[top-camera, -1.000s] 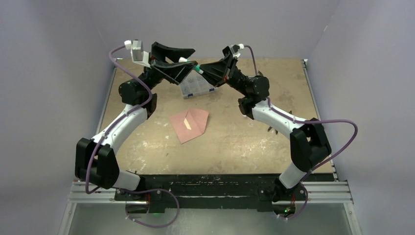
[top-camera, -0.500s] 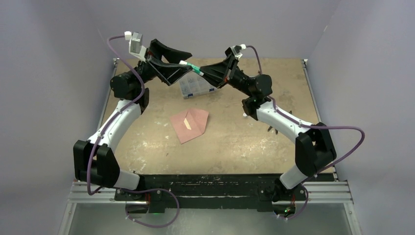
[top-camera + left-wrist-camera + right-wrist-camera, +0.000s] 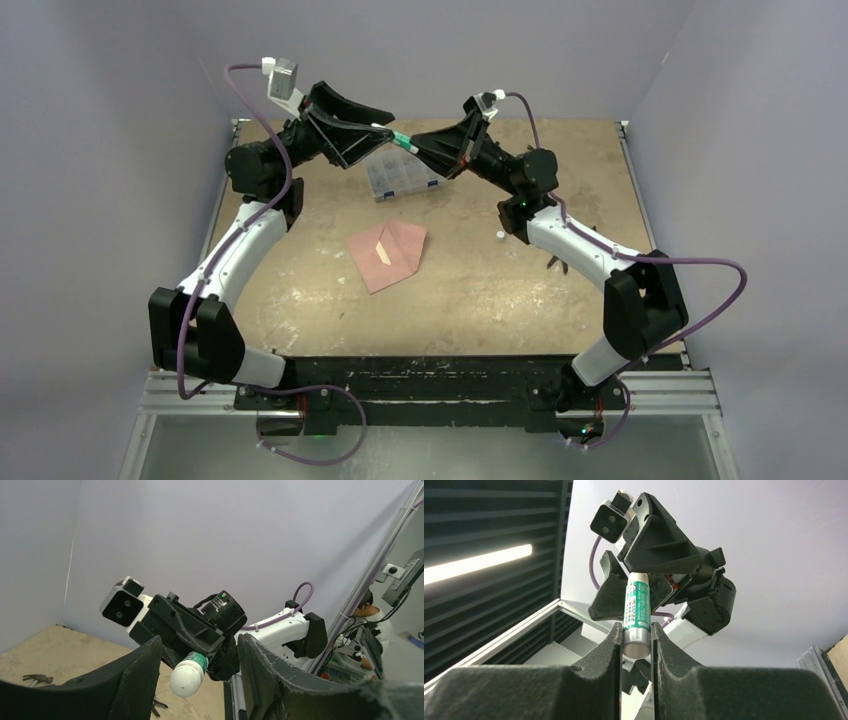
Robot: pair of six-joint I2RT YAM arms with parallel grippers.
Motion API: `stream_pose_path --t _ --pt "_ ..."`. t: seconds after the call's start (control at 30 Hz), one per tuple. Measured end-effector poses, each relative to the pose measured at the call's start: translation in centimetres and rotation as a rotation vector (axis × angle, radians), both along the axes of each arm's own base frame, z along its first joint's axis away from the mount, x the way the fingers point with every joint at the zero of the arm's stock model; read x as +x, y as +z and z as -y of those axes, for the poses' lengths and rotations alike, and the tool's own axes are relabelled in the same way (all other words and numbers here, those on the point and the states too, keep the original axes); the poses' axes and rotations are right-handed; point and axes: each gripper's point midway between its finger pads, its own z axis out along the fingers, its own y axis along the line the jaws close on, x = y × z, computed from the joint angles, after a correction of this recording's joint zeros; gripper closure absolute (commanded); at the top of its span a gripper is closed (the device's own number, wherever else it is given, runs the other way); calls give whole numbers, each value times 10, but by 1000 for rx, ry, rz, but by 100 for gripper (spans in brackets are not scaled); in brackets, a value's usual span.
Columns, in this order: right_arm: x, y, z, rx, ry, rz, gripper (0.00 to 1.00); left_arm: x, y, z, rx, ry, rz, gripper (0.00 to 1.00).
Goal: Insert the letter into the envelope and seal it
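The salmon-pink envelope (image 3: pixel 400 258) lies flat mid-table. A pale strip of the letter (image 3: pixel 383 251) shows at its opening; the rest of the letter is hidden. Both grippers are raised over the far side of the table. My right gripper (image 3: pixel 428 150) (image 3: pixel 636 640) is shut on the silver base of a green-and-white glue stick (image 3: pixel 638 605) (image 3: pixel 400 140). My left gripper (image 3: pixel 368 132) (image 3: pixel 200 680) is open, its jaws on either side of the stick's white cap (image 3: pixel 186 678) without touching it.
A clear compartment box (image 3: pixel 400 180) stands on the table below the grippers, behind the envelope. A dark tool (image 3: pixel 553 262) lies at the right of the table, under the right arm. A small hammer (image 3: pixel 37 678) lies on the board.
Both grippers have turned a little, almost in place. The glue stick stays in the right gripper, with the left jaws around its cap.
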Motion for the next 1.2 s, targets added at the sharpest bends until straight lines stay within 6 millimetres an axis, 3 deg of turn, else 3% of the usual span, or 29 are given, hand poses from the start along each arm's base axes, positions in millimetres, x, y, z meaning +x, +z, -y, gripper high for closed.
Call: stream_pose_path --t 0.33,0.53,0.63,0.77,0.87,1.0,1.2 --pt "0 1 1 3 1 5 96 3 -8 1 30 -5 -31 71" --pt "0 1 1 3 1 2 95 4 -10 1 39 -6 -38 100" --pt "0 1 1 1 2 4 85 3 -10 1 41 -7 -28 100" --pt "0 5 1 3 1 11 47 2 -7 0 31 1 -4 100" --pt "-2 14 2 17 -1 29 29 3 -2 -2 6 22 28 100" --pt "-3 24 2 35 -7 49 27 11 -1 -5 -47 82 44 100" --pt "4 27 -9 37 0 49 38 25 -14 4 -67 195 47 100"
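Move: The glue stick spans the gap between my hands: its middle is about 3 cm right of my left hand, level fore and aft and some 2 cm lower, and about 3 cm left of my right hand and 1 cm above it. From my left hand, the envelope lies some 45 cm below, 2 cm back and 1 cm left; the compartment box sits 20 cm ahead, 3 cm right, equally low. The small white cap is 19 cm right of my right hand, 3 cm ahead, 43 cm down. With my right hand still pinching the near end of the glue stick, I shut my left fingers on its white far end, dipping about 1 cm. Only then do I open my right fingers and lift that hand roughly 3 cm, while my left keeps its pinch, goes forward about 2.5 cm and swings some 10 degrees counter-clockwise. ##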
